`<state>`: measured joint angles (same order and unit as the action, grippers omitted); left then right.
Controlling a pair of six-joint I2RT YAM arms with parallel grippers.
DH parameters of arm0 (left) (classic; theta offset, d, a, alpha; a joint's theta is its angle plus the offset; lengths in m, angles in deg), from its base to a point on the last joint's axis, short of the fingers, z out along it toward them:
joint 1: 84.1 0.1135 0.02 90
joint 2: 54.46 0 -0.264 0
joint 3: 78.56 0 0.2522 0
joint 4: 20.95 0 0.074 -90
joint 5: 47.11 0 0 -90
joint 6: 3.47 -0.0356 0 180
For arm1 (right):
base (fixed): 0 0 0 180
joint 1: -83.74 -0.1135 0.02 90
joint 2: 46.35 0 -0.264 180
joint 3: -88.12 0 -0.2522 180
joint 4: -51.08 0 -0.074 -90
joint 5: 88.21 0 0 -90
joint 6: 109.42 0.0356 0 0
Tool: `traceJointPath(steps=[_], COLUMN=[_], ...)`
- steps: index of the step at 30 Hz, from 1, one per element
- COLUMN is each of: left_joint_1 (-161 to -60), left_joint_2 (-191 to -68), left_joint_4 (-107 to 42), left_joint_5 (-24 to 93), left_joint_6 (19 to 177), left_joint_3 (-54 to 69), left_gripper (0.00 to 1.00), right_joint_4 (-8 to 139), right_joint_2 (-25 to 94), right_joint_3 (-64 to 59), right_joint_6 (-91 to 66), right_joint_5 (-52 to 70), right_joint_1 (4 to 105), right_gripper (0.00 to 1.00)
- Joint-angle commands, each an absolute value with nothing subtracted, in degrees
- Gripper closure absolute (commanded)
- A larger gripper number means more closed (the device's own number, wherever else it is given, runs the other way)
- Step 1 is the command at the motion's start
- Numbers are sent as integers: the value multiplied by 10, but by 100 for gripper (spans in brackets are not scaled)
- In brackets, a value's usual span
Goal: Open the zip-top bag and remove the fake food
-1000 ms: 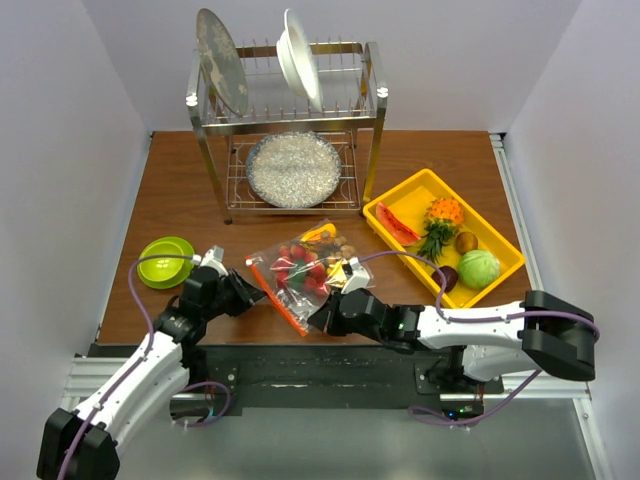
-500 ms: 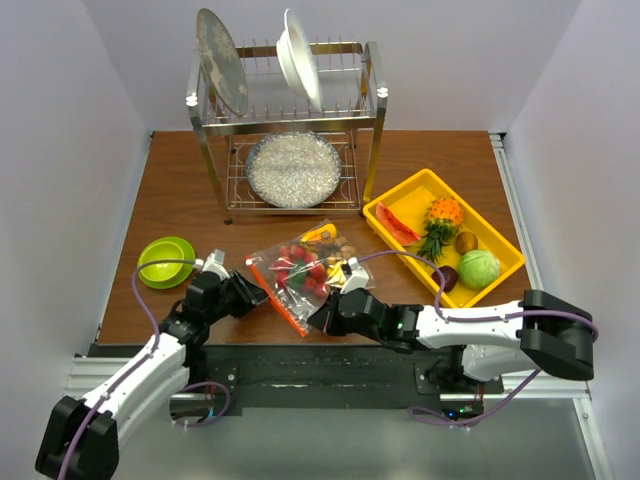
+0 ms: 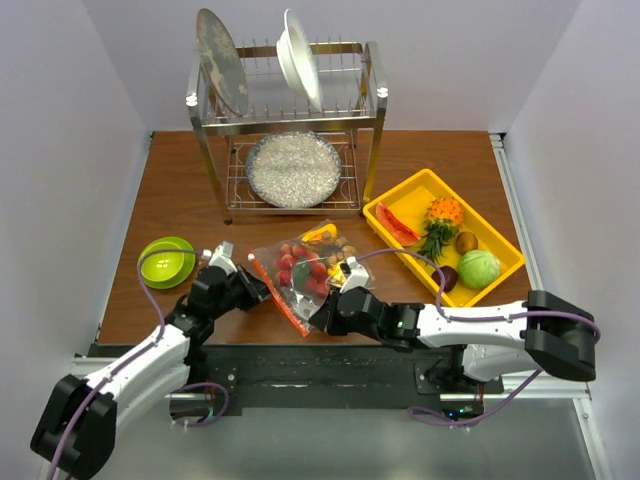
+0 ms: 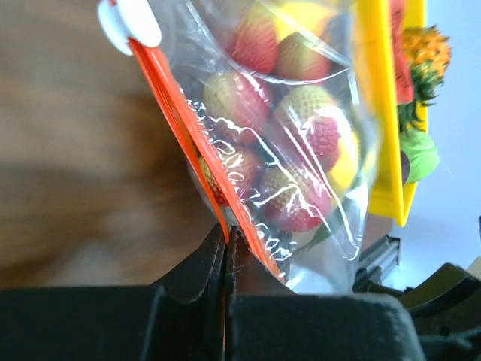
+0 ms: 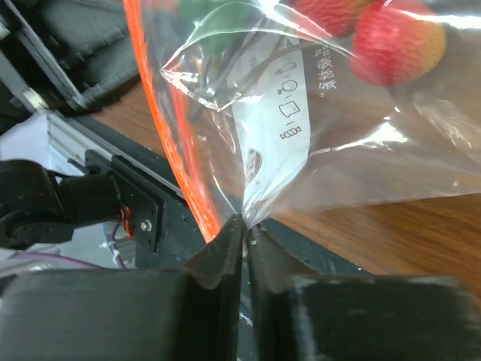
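Observation:
The zip-top bag [image 3: 305,268] is clear crinkly plastic with an orange-red zipper strip [image 4: 184,131] and a white slider [image 4: 129,20]. It lies near the table's front edge between both arms. Fake food shows inside it: red and yellow pieces [image 4: 297,158], also in the right wrist view [image 5: 391,41]. My left gripper [image 4: 225,235] is shut on the zipper strip at the bag's left edge [image 3: 256,287]. My right gripper [image 5: 244,224] is shut on the bag's plastic by the white label [image 5: 289,113], at its near corner [image 3: 322,315].
A yellow tray [image 3: 505,272] at the right holds a pineapple, a cabbage head [image 3: 479,268] and other toy food. A green bowl [image 3: 165,261] sits at the left. A metal dish rack [image 3: 290,110] with plates stands at the back.
My left gripper has moved right and slightly away from the table's edge, towards the bag's left edge. The bag has bunched a little. The right arm has barely moved.

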<state>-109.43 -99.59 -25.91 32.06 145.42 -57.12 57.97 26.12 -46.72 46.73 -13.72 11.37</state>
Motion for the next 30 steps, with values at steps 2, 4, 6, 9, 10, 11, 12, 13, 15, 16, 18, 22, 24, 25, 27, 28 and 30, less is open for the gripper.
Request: traceJointPath(steps=[2, 4, 6, 9, 10, 11, 12, 13, 15, 16, 18, 22, 24, 25, 27, 28, 30], left_joint_1=[-1098, -1098, -1098, -1097, -1097, -1097, -1097, -1098, -1097, -1097, -1097, -1096, -1096, -1096, -1095, -1095, -1095], left_joint_2=[-953, -948, -947, -955, -970, -976, -984, -997, -1010, -1026, -1043, -1095, -1113, -1132, -1160, -1170, -1198], left_joint_4=[-375, -405, -447, -482, -492, -506, -510, -511, -520, -531, -540, -550, -544, -541, -537, -536, -532], left_joint_5=[382, 396, 416, 427, 428, 428, 427, 427, 425, 423, 419, 403, 382, 375, 352, 340, 310], left_joint_6=[1353, 1326, 1311, 1278, 1261, 1253, 1245, 1228, 1210, 1189, 1157, 1124, 1111, 1109, 1096, 1091, 1085], left_joint_3=[-437, -404, -357, -300, -284, -254, -239, -226, -182, -151, -120, -48, -29, -14, 2, 15, 22], left_gripper=[100, 100, 100, 100, 100, 100, 100, 100, 100, 100, 100, 100, 100, 100, 100, 100, 100], right_joint_4=[618, 632, 640, 662, 674, 681, 688, 705, 721, 737, 749, 780, 797, 801, 807, 811, 824], right_joint_2=[227, 219, 214, 203, 193, 188, 183, 177, 159, 154, 139, 125, 119, 117, 112, 110, 110], right_joint_3=[-420, -411, -402, -388, -386, -383, -377, -373, -365, -362, -355, -345, -336, -333, -329, -328, -323], right_joint_6=[417, 403, 389, 372, 367, 363, 354, 350, 337, 332, 323, 310, 302, 300, 293, 292, 286], right_joint_5=[-152, -151, -151, -149, -151, -153, -155, -158, -167, -169, -175, -182, -188, -190, -201, -203, -206], right_joint_1=[111, 111, 111, 111, 110, 111, 111, 111, 111, 111, 111, 110, 111, 111, 110, 111, 111], right_gripper=[73, 66, 62, 56, 52, 50, 48, 46, 43, 40, 38, 31, 30, 28, 26, 25, 23])
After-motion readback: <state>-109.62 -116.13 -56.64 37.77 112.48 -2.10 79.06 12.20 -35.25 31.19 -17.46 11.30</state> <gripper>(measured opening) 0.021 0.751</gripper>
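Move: The left fingers already pinch the zip edge of the bag; its fruit-filled middle lies about 6 cm ahead, 10 cm right and 3 cm below. The green bowls stand some 8 cm ahead and 25 cm left of that hand, the silver plate roughly 32 cm ahead and 7 cm right. From the right hand, at the bag's near corner, the bag's middle is about 13 cm ahead, 2 cm left and 6 cm lower. Left keeps the bag's zip edge, rising about 22 cm, forward 10; right lets go, rising 9 cm. ##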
